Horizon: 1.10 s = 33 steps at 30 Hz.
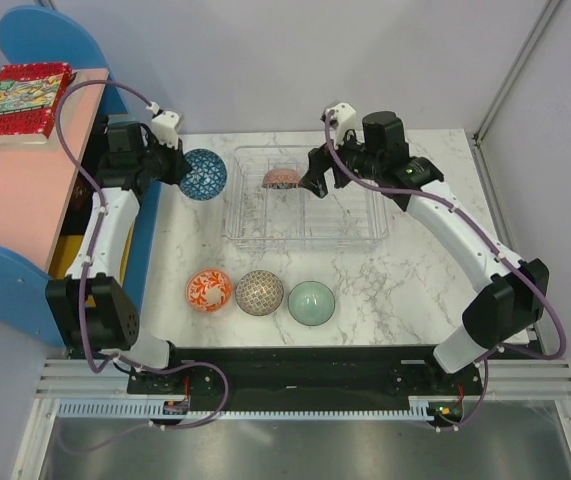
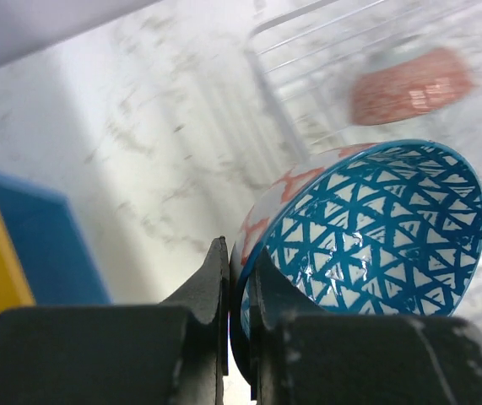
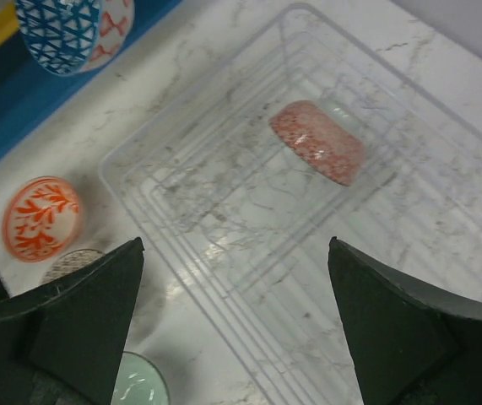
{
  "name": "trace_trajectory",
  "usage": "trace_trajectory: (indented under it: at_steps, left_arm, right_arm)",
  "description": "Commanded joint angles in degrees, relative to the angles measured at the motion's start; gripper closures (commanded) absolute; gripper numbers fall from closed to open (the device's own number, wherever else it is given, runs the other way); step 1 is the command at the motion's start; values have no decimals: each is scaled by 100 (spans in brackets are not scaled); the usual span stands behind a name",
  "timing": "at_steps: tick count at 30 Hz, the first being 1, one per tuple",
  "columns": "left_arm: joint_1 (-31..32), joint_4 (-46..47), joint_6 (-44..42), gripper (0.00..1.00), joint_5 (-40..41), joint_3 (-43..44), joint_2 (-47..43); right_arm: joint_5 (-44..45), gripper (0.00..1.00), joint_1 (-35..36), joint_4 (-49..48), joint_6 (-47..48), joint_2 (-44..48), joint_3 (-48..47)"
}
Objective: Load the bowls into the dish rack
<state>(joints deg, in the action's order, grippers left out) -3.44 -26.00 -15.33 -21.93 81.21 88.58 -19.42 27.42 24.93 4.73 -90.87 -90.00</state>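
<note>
My left gripper (image 1: pixel 177 165) (image 2: pixel 239 270) is shut on the rim of the blue-and-white patterned bowl (image 1: pixel 203 174) (image 2: pixel 376 228). It holds the bowl tilted on its side just left of the clear dish rack (image 1: pixel 365 232) (image 3: pixel 224 211). A reddish-brown bowl (image 1: pixel 283 179) (image 3: pixel 316 142) leans inside the rack at its far edge. My right gripper (image 1: pixel 316 176) (image 3: pixel 234 245) hangs open over the rack, holding nothing. Three bowls sit upright in a row near the front: orange-red floral (image 1: pixel 209 291) (image 3: pixel 41 218), beige lattice (image 1: pixel 259 293) and mint-green (image 1: pixel 311 302).
A pink shelf unit with blue ends (image 1: pixel 15 190) stands along the table's left side, a red book (image 1: pixel 20 100) lying on its top. A yellow part (image 1: pixel 60 255) shows beneath it. The table's right edge meets a grey wall.
</note>
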Motion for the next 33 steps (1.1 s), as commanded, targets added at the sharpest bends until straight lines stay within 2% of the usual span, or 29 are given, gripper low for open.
trace_trajectory:
  at_steps: [1, 3, 6, 10, 13, 22, 26, 33]
  left_arm:
    - [535, 165, -206, 98, -1884, -464, -508]
    - [948, 165, -409, 98, -1876, -597, -543]
    - [1257, 165, -409, 98, -2148, -703, -464]
    - [1443, 165, -383, 98, -2761, -624, -315]
    - [1574, 165, -339, 98, -3017, -554, -376]
    - [1891, 367, -163, 98, -3106, -492, -613]
    - [1996, 420, -154, 98, -3080, -501, -605]
    - [2093, 420, -198, 98, -2975, -483, -569]
  right_arm:
    - [-2405, 2, -306, -1030, -1639, -45, 253]
    - [-2837, 2, -386, -1401, -2280, -71, 481]
    - [-3155, 2, -457, -2060, -2669, 25, 807]
    - [-3690, 2, -483, -2614, -3153, -36, 1194]
    - [-3849, 2, -483, -2730, -3172, -176, 1388]
    - [-4404, 2, -483, -2941, -3426, -563, 1432]
    - [-4640, 3, -483, -3475, -3943, -686, 1537]
    - [-4905, 2, -396, -3670, -4147, -766, 1503]
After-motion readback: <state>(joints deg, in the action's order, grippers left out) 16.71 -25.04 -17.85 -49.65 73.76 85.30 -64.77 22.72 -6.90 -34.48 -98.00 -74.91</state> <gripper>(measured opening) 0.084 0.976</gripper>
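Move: From the left hand, which already holds the blue bowl by its rim, the open right gripper is some 34 cm to the right, 5 cm back and 5 cm higher. From the right hand, the blue bowl's middle lies about 28 cm left, 6 cm ahead and 8 cm lower. The pink bowl in the rack is some 14 cm ahead, 8 cm left and 22 cm below the right hand. Keeping its pinch on the blue bowl's rim, the left hand sweeps it about 20 cm right and 11 cm back towards the right gripper, quickly then slowing, while its fingers turn some 45 degrees clockwise. The right hand, fingers wide open, comes back about 7 cm and left 5 cm, sinking slightly, its fingers swinging to point left and nearly level at the bowl. ##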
